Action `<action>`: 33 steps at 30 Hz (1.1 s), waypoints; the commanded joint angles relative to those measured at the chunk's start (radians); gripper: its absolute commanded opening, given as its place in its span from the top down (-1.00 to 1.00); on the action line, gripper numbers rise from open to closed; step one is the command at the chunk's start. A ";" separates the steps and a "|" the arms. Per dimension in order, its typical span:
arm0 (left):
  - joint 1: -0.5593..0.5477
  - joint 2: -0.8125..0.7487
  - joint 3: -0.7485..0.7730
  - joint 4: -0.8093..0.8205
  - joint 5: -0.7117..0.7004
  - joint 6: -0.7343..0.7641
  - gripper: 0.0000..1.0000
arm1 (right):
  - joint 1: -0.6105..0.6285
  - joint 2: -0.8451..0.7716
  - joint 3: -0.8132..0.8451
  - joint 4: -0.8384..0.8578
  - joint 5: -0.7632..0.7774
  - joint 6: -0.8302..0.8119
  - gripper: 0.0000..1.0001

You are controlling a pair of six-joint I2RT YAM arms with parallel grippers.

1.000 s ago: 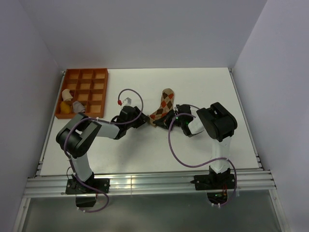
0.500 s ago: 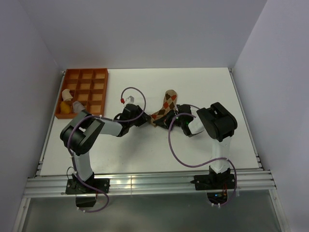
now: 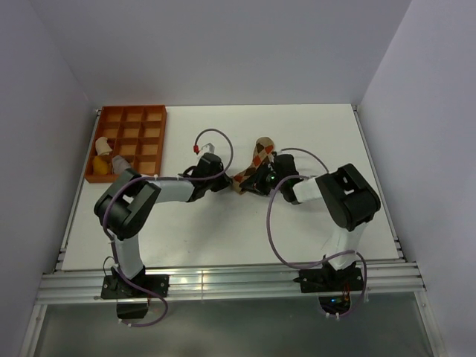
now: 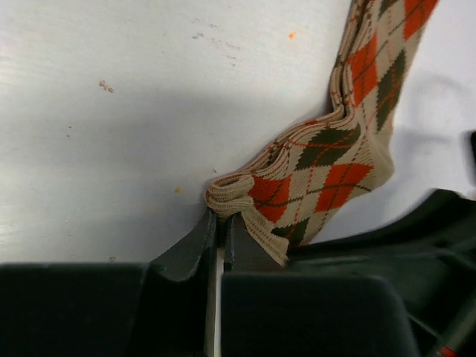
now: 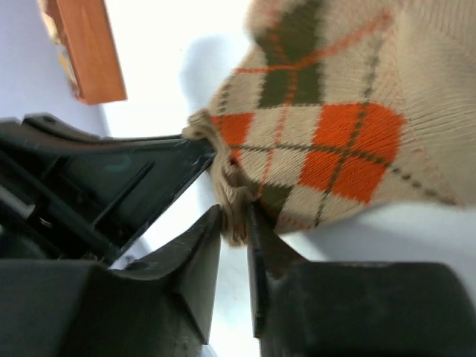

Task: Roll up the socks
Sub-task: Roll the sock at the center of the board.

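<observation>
The tan argyle socks [image 3: 258, 155] lie mid-table, bent at the heel, their near end bunched into folds. My left gripper [image 3: 227, 181] reaches in from the left. In the left wrist view it [image 4: 221, 217] is shut on the folded edge of the socks [image 4: 327, 160]. My right gripper [image 3: 249, 184] comes from the right to the same end. In the right wrist view its jaws [image 5: 234, 216] stand slightly apart, with a tuft of the socks [image 5: 335, 134] between the tips. The left gripper's finger [image 5: 149, 171] lies close beside it.
An orange compartment tray [image 3: 126, 108] sits at the table's back left with white and yellow items in its near-left cells; its corner [image 5: 89, 52] shows in the right wrist view. Purple cables loop over both arms.
My left gripper has shut on the socks' folded edge. My right gripper's jaws have parted a little, and that arm's elbow has shifted right.
</observation>
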 commanded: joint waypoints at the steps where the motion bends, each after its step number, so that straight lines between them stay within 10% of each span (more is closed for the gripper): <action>1: -0.003 -0.018 0.077 -0.193 -0.088 0.095 0.99 | 0.025 -0.132 0.044 -0.155 0.111 -0.229 0.38; 13: -0.017 0.088 0.390 -0.634 -0.160 0.230 0.99 | 0.238 -0.352 -0.065 -0.116 0.503 -0.816 0.01; 33: -0.028 0.197 0.588 -0.823 -0.113 0.366 0.99 | 0.456 -0.194 -0.111 0.180 0.771 -1.078 -0.16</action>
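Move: The rolled near end of the argyle sock lies right at both grippers: its middle is about 1 cm ahead and 2 cm left of the right hand, at its height, and about 1 cm back and 2 cm right of the left hand, which pinches its far-left corner. The left fingertips are some 2 cm ahead and 4 cm left of the right hand. The sock's flat toe lies about 14 cm ahead and 6 cm right of the right hand, 1 cm lower. Up first, about 6 cm, the right hand comes free of the sock's rolled end, then travels back and sinks to hover open on its near side, ending some 3 cm back and 2 cm left. It opens wider and rolls about 70 degrees around its fingers, swinging them more forward. The left hand keeps its pinch, easing slightly left and forward with a 30-degree roll. ##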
